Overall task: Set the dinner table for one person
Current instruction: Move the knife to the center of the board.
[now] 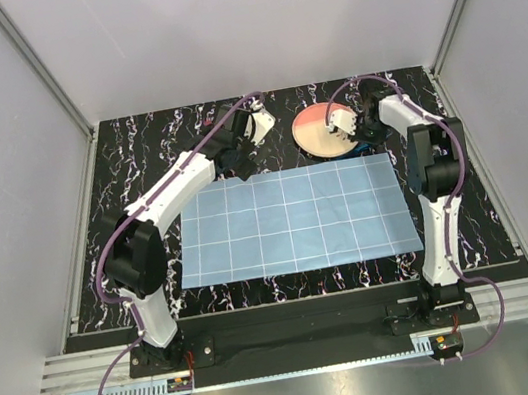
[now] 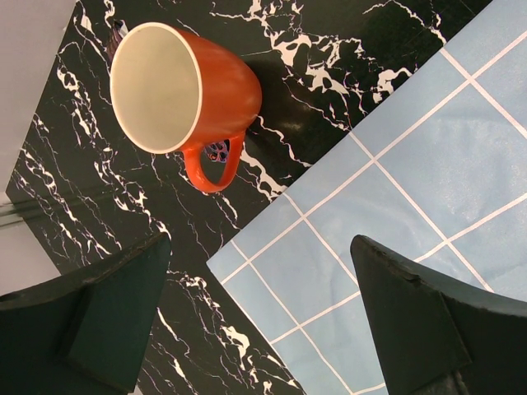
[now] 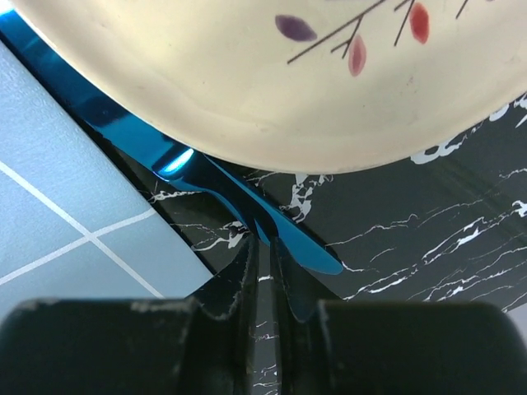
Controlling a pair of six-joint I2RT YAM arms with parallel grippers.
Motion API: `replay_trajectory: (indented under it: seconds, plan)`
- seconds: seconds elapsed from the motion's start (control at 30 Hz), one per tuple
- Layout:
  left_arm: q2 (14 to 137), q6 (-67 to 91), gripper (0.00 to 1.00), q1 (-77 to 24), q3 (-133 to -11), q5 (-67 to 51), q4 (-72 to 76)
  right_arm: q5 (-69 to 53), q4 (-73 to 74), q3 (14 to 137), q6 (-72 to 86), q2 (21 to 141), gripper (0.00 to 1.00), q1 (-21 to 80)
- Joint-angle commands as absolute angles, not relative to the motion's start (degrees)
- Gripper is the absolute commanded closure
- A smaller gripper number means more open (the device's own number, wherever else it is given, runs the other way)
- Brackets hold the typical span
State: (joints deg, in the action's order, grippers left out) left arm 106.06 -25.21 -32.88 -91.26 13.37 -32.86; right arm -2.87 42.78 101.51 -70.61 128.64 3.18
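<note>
The dinner table (image 1: 132,164) is black with white streaks, and a light-blue checked mat (image 1: 293,221) lies on its middle. A cream plate (image 1: 319,132) with orange on part of its face sits behind the mat. A thin blue metal utensil (image 3: 309,251) pokes out from under the plate (image 3: 272,74). My right gripper (image 3: 263,243) is shut on the utensil, its fingers pinching it low over the table. An orange mug (image 2: 189,90) with a cream inside stands by the mat's far left corner. My left gripper (image 2: 262,247) hangs open to the right of that corner, short of the mug.
White walls close in the table at the back and sides. The mat's corner (image 2: 239,263) lies to the left of the left fingers. Both arm bases stand on the near edge rail (image 1: 306,327).
</note>
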Motion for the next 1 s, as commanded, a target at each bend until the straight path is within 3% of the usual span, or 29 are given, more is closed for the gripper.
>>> replay_trajectory:
  seconds: [0.0, 0.53, 0.77, 0.97]
  plan:
    - [102.7, -25.4, 0.01, -32.5, -93.3, 14.2, -31.0, -2.4, 44.6, 97.7, -68.8, 128.6, 0.85, 1.0]
    - [102.7, -24.9, 0.01, -32.4, -94.0, 13.3, -31.1, -0.8, 44.4, 90.2, -67.1, 123.9, 0.82, -4.5]
    - [102.9, -24.7, 0.01, -32.3, -94.0, 13.2, -31.0, -0.5, 44.1, 93.1, -68.5, 123.1, 0.54, -4.4]
    - [103.1, -23.9, 0.01, -32.2, -93.8, 13.5, -30.8, 1.0, 43.6, 98.1, -75.9, 124.6, 0.46, -3.8]
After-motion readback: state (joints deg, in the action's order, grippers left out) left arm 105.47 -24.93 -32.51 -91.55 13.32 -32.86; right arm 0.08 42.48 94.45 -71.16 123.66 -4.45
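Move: The knife's middle lies about 6 cm to the right hand's left and 2 cm back, at fingertip height; its free right end is just beyond the nearly shut fingertips. The plate, whose edge covers part of the knife, is centred some 13 cm left and 6 cm ahead. The checked cloth's middle is roughly 27 cm left and 19 cm back. From the left hand, the knife is about 35 cm right, 2 cm back and 13 cm below. Rightward and somewhat back, the right hand slides low over the table, some 7 cm right and 3–4 cm back, from the knife's end past the cloth's far right corner, turning about 10 degrees clockwise. The nearly shut fingertips come free of the knife and, as the travel dies out, open to about half. ##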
